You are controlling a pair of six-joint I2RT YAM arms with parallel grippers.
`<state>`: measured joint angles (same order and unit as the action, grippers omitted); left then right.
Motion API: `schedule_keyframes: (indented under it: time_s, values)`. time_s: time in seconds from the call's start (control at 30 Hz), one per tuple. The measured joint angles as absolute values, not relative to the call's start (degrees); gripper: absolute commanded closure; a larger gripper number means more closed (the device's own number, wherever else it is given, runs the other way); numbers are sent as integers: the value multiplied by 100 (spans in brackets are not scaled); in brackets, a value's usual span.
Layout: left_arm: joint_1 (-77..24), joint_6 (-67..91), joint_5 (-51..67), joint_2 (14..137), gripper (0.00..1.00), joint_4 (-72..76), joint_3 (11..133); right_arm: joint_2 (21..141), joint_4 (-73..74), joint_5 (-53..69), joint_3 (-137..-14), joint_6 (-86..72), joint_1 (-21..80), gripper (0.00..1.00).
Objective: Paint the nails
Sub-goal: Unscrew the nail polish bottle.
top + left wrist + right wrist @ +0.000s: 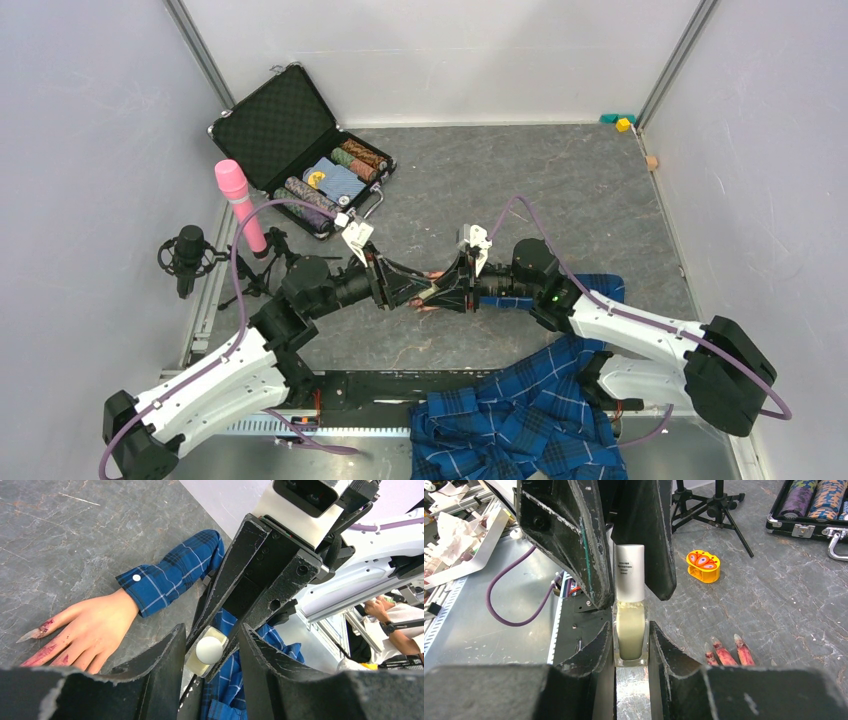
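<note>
A flesh-coloured mannequin hand (95,627) in a blue plaid sleeve (172,575) lies palm down on the grey table. Its nails (35,632) are pointed, and the fingertips are smeared dark red (724,652). My right gripper (630,627) is shut on a small clear bottle (630,632) of pale liquid and holds it well above the table beside the hand. My left gripper (212,632) faces it, its fingers (574,545) partly open on either side of the bottle's white cap (630,572). In the top view both grippers meet mid-table, left (418,292) and right (445,292), covering most of the hand.
An open black case (300,150) of poker chips lies at the back left. A pink microphone (238,205) and a black one on a tripod (187,255) stand beside it. A yellow butterfly-topped object (703,566) sits on the table. The plaid shirt (520,410) drapes over the near edge.
</note>
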<state>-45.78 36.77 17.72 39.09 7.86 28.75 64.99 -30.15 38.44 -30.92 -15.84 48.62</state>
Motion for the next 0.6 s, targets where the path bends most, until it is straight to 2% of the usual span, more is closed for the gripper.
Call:
schedule_keyframes:
  time_s: [0.13, 0.5, 0.6]
  values:
    - [-4578, 3680, 1815, 3957, 52, 786, 2864, 6499, -3015, 3835, -3092, -1584, 4862, 100]
    - [-4578, 3684, 1820, 3970, 93, 790, 2847, 6499, -3013, 3824, -3092, -1586, 4862, 100]
    - [-4576, 3684, 1815, 3970, 98, 790, 2845, 6499, -3004, 3763, -3092, -1581, 4864, 100]
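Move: The nail polish bottle is already held by its body between the right fingertips, its white cap tilted towards the left hand, about 3 cm above and 2 cm left of the right hand point, some 1 cm back. That cap sits between the open left fingers, roughly 1 cm right and 1 cm below their midpoint. The fake hand lies on the table about 10 cm ahead of the left hand, 3 cm right and 17 below; the yellow box is some 20 cm left and 9 ahead. The cap of the nail polish bottle gets pinched: the left hand sinks only about half a centimetre around it, then shuts its fingers from half open to roughly a quarter open until the tips grip the cap's sides, with practically no wrist turn. The right hand holds nearly still and keeps its grip on the bottle's body. ##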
